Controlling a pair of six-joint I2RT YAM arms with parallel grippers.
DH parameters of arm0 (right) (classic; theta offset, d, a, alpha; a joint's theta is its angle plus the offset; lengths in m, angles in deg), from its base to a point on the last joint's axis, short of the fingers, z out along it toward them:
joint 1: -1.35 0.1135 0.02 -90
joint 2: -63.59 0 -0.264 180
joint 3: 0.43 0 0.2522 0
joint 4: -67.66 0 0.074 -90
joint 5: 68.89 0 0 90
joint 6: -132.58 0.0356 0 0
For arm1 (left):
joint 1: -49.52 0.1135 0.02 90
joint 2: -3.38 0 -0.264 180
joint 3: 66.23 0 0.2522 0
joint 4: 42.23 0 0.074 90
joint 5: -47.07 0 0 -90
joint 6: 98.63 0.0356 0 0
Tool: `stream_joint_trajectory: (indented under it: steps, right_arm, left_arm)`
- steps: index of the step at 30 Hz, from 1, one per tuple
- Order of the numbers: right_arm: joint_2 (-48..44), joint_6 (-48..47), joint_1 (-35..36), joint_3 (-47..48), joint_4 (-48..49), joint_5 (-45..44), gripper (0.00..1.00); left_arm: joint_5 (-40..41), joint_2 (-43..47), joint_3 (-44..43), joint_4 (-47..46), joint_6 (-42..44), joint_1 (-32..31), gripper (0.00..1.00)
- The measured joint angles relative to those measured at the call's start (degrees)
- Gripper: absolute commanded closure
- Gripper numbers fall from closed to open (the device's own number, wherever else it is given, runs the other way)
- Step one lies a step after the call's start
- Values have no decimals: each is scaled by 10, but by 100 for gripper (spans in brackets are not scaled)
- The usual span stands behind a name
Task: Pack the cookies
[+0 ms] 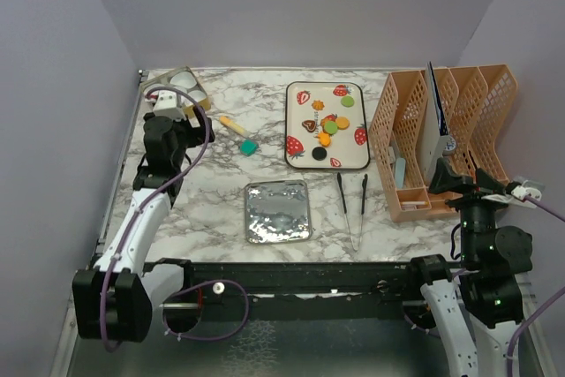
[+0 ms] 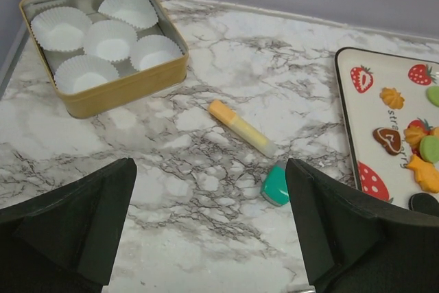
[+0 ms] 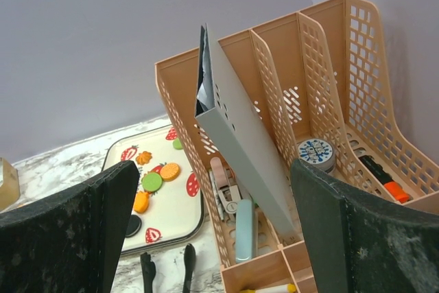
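Observation:
The cookies [image 1: 325, 125] lie in a loose cluster on a white strawberry-print tray [image 1: 288, 121] at the back centre: orange, green, brown and black pieces. The left wrist view catches some of the cookies [image 2: 429, 149] at its right edge, and the right wrist view shows the cookies [image 3: 152, 182] at its lower left. My left gripper [image 1: 169, 101] [image 2: 209, 166] hangs open over bare marble near a gold tin [image 1: 201, 90] [image 2: 123, 90] lined with white paper cups. My right gripper [image 1: 448, 174] [image 3: 214, 166] is open beside the peach organizer, holding nothing.
A silver tin lid [image 1: 278, 211] lies front centre, with black tongs [image 1: 351, 205] to its right. An orange-yellow marker [image 1: 231, 124] [image 2: 240, 127] and a teal piece [image 1: 249, 146] [image 2: 276, 184] lie left of the tray. The peach desk organizer [image 1: 441, 125] [image 3: 329, 87] holds a grey folder [image 3: 247, 135].

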Motion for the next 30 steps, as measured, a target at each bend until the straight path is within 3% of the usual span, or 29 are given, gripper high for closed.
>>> stream_joint_trajectory:
  steps: [6, 17, 22, 30]
  right_arm:
    - [-13, 2, 1, -3, 0, 0, 0]
    - [-27, 4, 4, -5, 0, -2, 0]
    - [-26, 5, 4, -5, 0, -2, 0]
    - [-26, 5, 5, -5, 0, -2, 0]
  left_arm:
    - [14, -126, -42, -37, 25, 6, 1]
    - [-52, -411, -311, 14, 63, 81, 1]
    - [-96, -492, -410, 68, 86, 104, 1]
    - [-148, -581, -476, 137, 130, 107, 1]
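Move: The cookie tin with its paper cups has its middle about 24 cm ahead of the open left hand, some 14 cm to its left and 21 cm below. From the same hand the yellow tube lies roughly 13 cm ahead and 3 cm right, the green cap 6 cm ahead and 8 cm right, both about 23 cm down. From the right hand the tin is some 43 cm ahead, 69 cm left and 31 cm below. Towards the tin's near right corner the left hand sweeps forward by about 19 cm, drifting left midway, and sinks some 12 cm, going steeply down once the forward run dies out. The wrist tips the fingers down by over 20 degrees and turns slightly clockwise; the fingers stay wide open, still above the tin. ##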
